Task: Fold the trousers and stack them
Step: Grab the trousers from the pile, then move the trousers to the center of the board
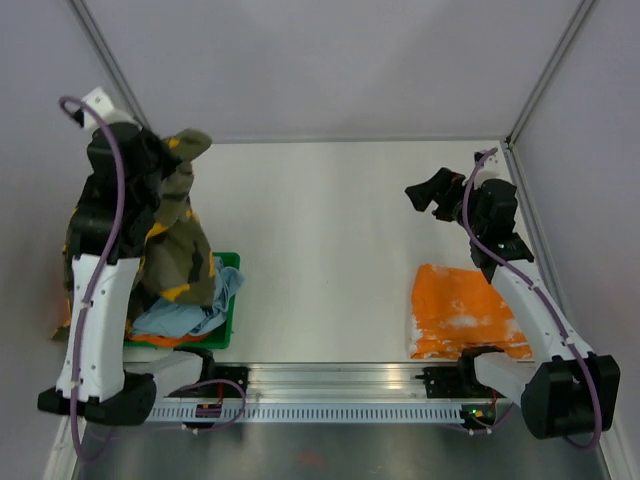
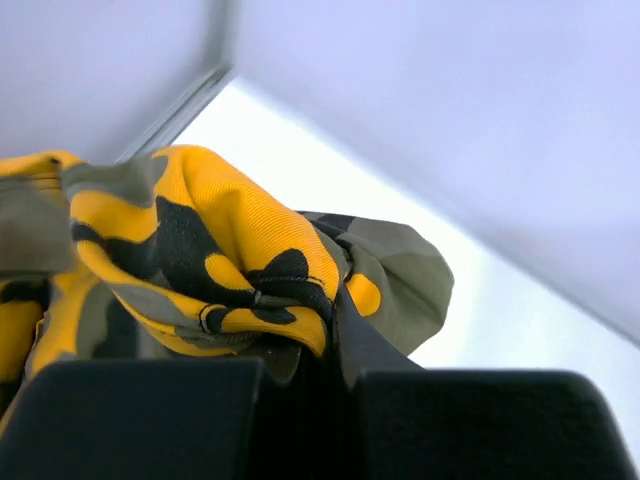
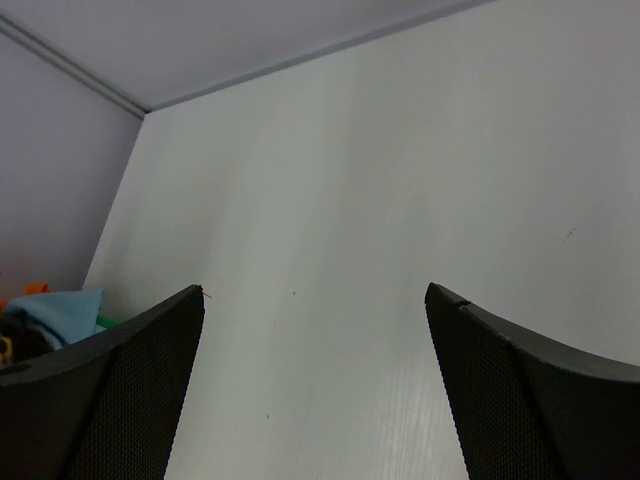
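The camouflage trousers (image 1: 180, 240) hang in a long bunch from my raised left gripper (image 1: 160, 160) at the far left, their lower end resting in the green basket (image 1: 229, 262). Seen from the left wrist, olive, black and yellow-orange cloth (image 2: 230, 270) is pinched between the jaws of that gripper (image 2: 335, 330), which is shut on it. At the right, my right gripper (image 1: 425, 193) hovers over the bare table with its jaws wide apart. The right wrist view shows nothing between its fingers (image 3: 150, 380).
The green basket at the near left also holds a light blue garment (image 1: 195, 312) and some orange cloth. A folded orange garment (image 1: 460, 312) lies at the near right by the right arm's base. Grey walls enclose the white table (image 1: 330, 230).
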You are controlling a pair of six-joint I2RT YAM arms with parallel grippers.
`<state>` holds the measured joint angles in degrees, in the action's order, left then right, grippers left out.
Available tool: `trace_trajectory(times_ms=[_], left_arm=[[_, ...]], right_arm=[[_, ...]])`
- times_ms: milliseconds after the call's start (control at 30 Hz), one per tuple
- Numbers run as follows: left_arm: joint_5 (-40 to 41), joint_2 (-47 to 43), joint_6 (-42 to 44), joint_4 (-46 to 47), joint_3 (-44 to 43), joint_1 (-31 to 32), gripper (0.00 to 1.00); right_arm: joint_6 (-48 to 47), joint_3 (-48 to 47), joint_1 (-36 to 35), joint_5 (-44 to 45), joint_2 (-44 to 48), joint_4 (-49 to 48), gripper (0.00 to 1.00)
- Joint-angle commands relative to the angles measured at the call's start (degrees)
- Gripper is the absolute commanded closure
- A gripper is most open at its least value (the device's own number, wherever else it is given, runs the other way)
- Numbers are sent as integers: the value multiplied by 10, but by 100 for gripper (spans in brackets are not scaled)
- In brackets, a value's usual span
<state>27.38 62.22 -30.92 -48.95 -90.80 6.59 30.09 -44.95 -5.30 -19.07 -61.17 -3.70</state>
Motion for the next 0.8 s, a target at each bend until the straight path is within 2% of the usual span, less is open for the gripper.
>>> trace_trajectory(times_ms=[0, 33, 67, 100, 167, 200, 233, 267, 367, 467, 533, 600, 767], left_arm=[[-108, 125, 113, 215, -115, 100, 98], [-93, 159, 148, 230, -140, 144, 98], [-78, 197, 162, 236, -177, 184, 98], [-78, 280, 170, 230, -264, 251, 98], [-94, 365, 166, 216, -361, 295, 98], [-94, 404, 164, 212, -440, 328, 98], [-85, 464, 159, 218, -465, 341, 98], [-78, 483, 155, 229, -479, 349, 98], [-55, 515, 101, 266, -442, 355, 98], [-54, 509, 48, 305, -345, 356, 98], [-88, 505, 15, 324, -270, 356, 98], [-133, 498, -4, 323, -223, 355, 98], [-156, 450, -41, 302, -129, 323, 98]], right_arm=[[25, -81, 1, 110, -23, 63, 2], [20, -97, 2, 129, -28, 84, 2], [22, -115, 2, 187, -40, 137, 2], [26, -151, 11, 224, -47, 168, 2], [44, -185, 30, 278, -69, 242, 2], [48, -206, 48, 282, -74, 258, 2], [57, -211, 71, 281, -76, 270, 2], [59, -216, 80, 282, -72, 283, 2], [68, -218, 93, 307, -46, 301, 2], [77, -211, 96, 365, -9, 311, 2], [77, -202, 96, 391, 9, 308, 2], [65, -192, 97, 392, 29, 290, 2], [45, -175, 96, 369, 33, 264, 2]])
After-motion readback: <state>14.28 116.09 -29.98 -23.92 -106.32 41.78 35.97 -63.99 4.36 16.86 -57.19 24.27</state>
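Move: The left hand already holds the trousers high at the left, with cloth hanging down. The bare middle of the table they go to lies about 36 cm to its right, 5 cm ahead and 38 cm below. The light blue garment in the bin is some 12 cm back, straight below otherwise, 34 cm down. The folded orange cloth lies 36 cm right of mid-table, 17 cm nearer. From the right hand, mid-table is roughly 25 cm left, level ahead, 23 cm below. Left hand sweeps held trousers about 40 cm right over mid-table, rising then sinking; open right hand shifts right. ##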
